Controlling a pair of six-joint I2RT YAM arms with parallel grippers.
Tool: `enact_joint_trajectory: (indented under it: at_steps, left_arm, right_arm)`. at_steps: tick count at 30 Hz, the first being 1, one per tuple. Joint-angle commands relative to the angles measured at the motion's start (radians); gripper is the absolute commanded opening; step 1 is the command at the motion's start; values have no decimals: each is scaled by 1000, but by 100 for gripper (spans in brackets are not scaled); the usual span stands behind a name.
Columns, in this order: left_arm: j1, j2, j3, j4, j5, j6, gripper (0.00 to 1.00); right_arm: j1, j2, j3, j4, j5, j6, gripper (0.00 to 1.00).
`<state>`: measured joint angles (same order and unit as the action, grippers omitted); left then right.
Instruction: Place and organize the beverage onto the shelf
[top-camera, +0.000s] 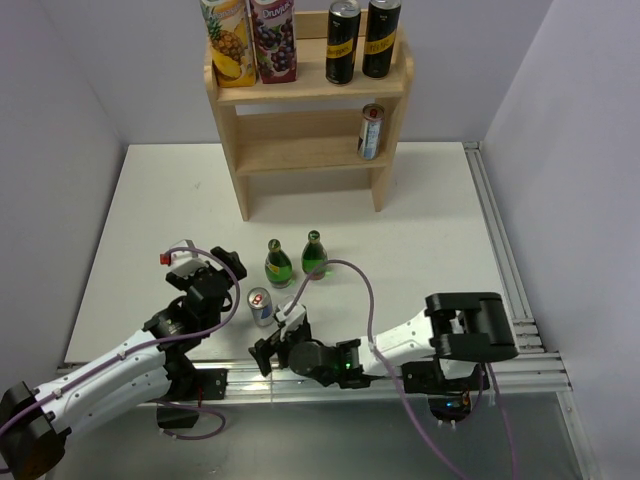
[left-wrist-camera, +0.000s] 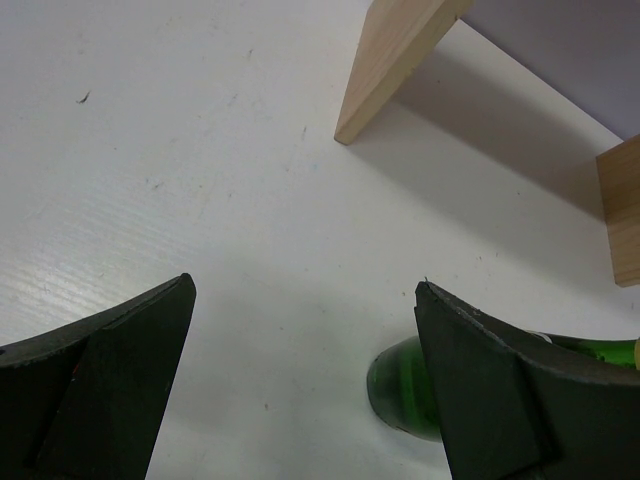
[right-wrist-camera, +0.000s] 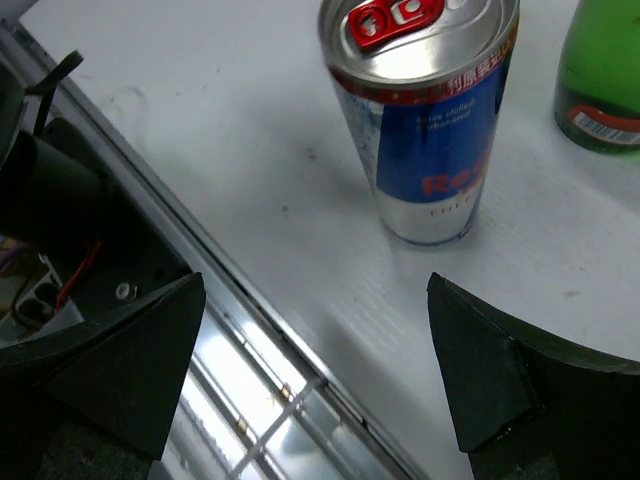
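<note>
The wooden shelf stands at the back. Its top tier holds two juice cartons and two black cans; a blue and silver can stands on the middle tier. Two green bottles and a blue and silver can stand on the table. My left gripper is open and empty, left of the bottles; one bottle shows behind its right finger. My right gripper is open and empty, just short of the table can.
The shelf's legs rest on the white table ahead of the left gripper. A metal rail runs along the table's near edge under the right gripper. A green bottle stands right behind the can. Grey walls close in the sides.
</note>
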<state>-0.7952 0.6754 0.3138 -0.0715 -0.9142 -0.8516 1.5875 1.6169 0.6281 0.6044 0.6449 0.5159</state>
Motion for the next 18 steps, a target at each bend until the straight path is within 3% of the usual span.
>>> enact_joint_trajectory:
  at_steps: [1,18]
  left_arm:
    - [5,-17,11,18,-5,6,99]
    - [5,-22,8,22,-2,8,99]
  right_arm:
    - [-52,61,39,191,3,7,99]
    - [-202,296,226,248,71,-111,96]
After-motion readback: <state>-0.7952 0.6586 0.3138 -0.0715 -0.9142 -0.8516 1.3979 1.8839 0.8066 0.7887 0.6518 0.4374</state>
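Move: The Red Bull can is roughly 10 cm ahead of the right hand and 5 cm to its left, its middle about 4 cm lower. The left green bottle stands some 19 cm ahead and 1 cm left of that hand, the right green bottle about 21 cm ahead and 7 cm to its right. From the idle left hand, the can lies about 13 cm right, 5 cm back and 9 cm down. Bring the open right gripper about 9 cm forward and some 4 cm left, nearly level, in on the Red Bull can until its fingers stand either side of it. Swing the wrist some 10 degrees clockwise on the way and keep the fingers wide; don't squeeze yet. ##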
